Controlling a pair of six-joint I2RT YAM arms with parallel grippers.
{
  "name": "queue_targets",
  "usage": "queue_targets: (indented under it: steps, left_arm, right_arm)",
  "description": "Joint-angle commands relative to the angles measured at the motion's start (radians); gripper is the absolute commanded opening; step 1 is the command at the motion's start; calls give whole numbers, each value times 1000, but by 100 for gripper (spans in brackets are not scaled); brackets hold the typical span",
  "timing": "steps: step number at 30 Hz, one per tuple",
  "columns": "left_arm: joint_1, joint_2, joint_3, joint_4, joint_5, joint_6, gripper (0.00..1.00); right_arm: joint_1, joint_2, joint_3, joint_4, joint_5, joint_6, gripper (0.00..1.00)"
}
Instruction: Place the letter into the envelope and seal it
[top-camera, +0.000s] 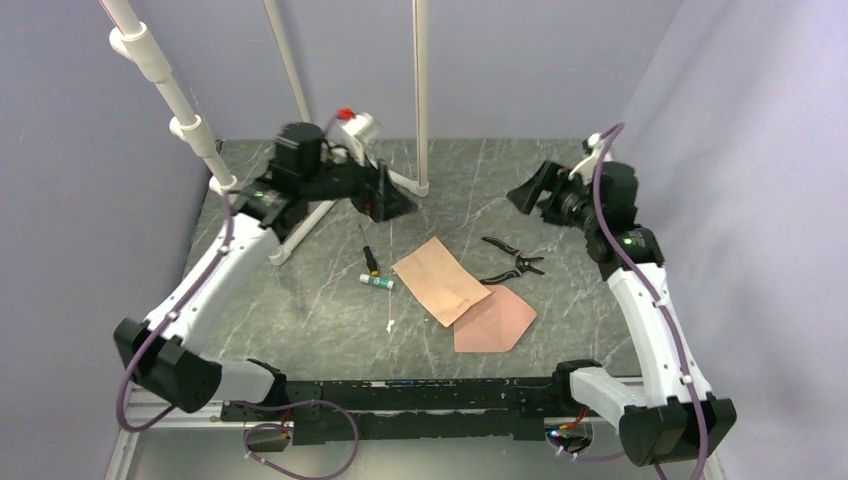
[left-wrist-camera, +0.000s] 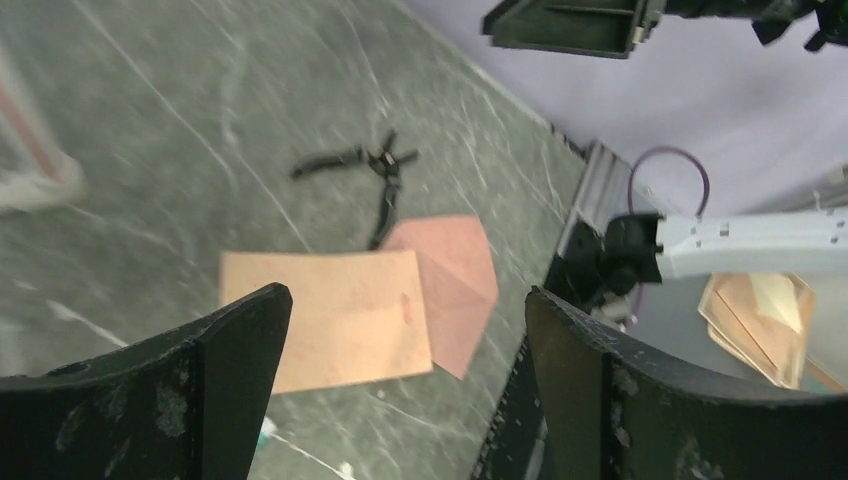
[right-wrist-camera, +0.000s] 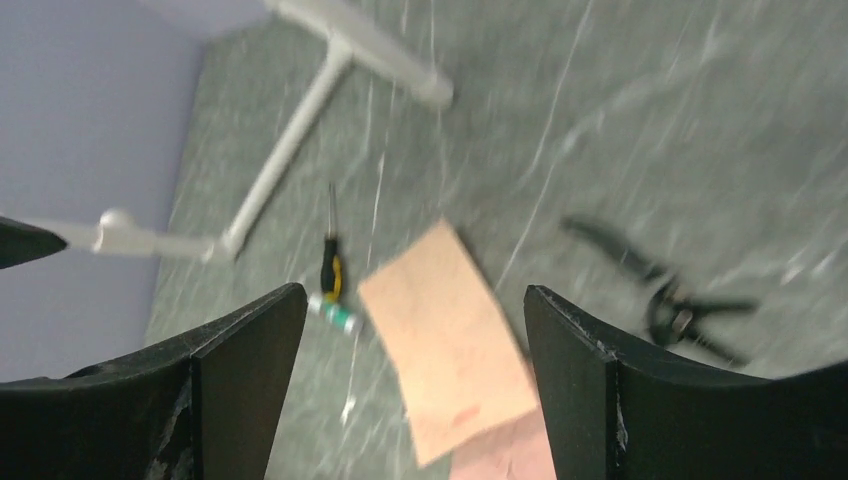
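The letter (top-camera: 441, 279), a pale tan sheet, lies flat near the middle of the table and overlaps one corner of the envelope (top-camera: 495, 320), which is pinker and has a pointed end. Both papers also show in the left wrist view, letter (left-wrist-camera: 330, 315) and envelope (left-wrist-camera: 455, 275), and in the right wrist view, letter (right-wrist-camera: 450, 340) and envelope (right-wrist-camera: 500, 455). My left gripper (top-camera: 400, 200) hangs open above the table behind the letter. High at the back right, my right gripper (top-camera: 528, 190) is open too. Neither holds anything.
Black pliers (top-camera: 512, 260) lie just right of the letter. A small screwdriver (top-camera: 369, 259) and a green-and-white glue stick (top-camera: 377, 282) lie to its left. A white pipe frame (top-camera: 300, 225) stands at the back left.
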Motion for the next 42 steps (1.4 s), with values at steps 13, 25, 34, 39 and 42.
queue_targets:
  steps: [13,25,34,39,42]
  left_arm:
    - [-206,328,-324,291,-281,-213,65]
    - [-218,595,-216,307,-192,-262,44]
    - [-223,617,-249,250,-272,-260,36]
    - [-225,593,-269,261,-276,-266,32]
    - [-224,548,-231,226,-277,-246,33]
  right_arm:
    - [60,124,-453,-59,-153,306,81]
    - [147,244,-609,183,-195,392,67]
    - [161,316,-676,433,-160,457,51]
    - [161,331,-701,555,-155,476,28]
    - [161,305,-694,558,-141,461,0]
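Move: Between the hands and far below them lies the letter, about 11 cm to the left hand's right, 2 cm nearer the base and some 35 cm down. The glue stick is 2 cm left and 2 cm back of that hand. From the right hand the letter's middle is roughly 16 cm left, 5 cm back and 30 cm down. The envelope is 14 cm back and 5 cm left, the pliers almost straight below, 1 cm left. Dropping fast onto the letter with both hands: the right sinks about 29 cm while going back and left, then eases a little forward, tips down and nearly shuts its wide fingers, pinching the letter's right end. The left sinks 32 cm and drifts right over the letter's far-left part, tipping down, fingers narrowing to about a third open without gripping. ##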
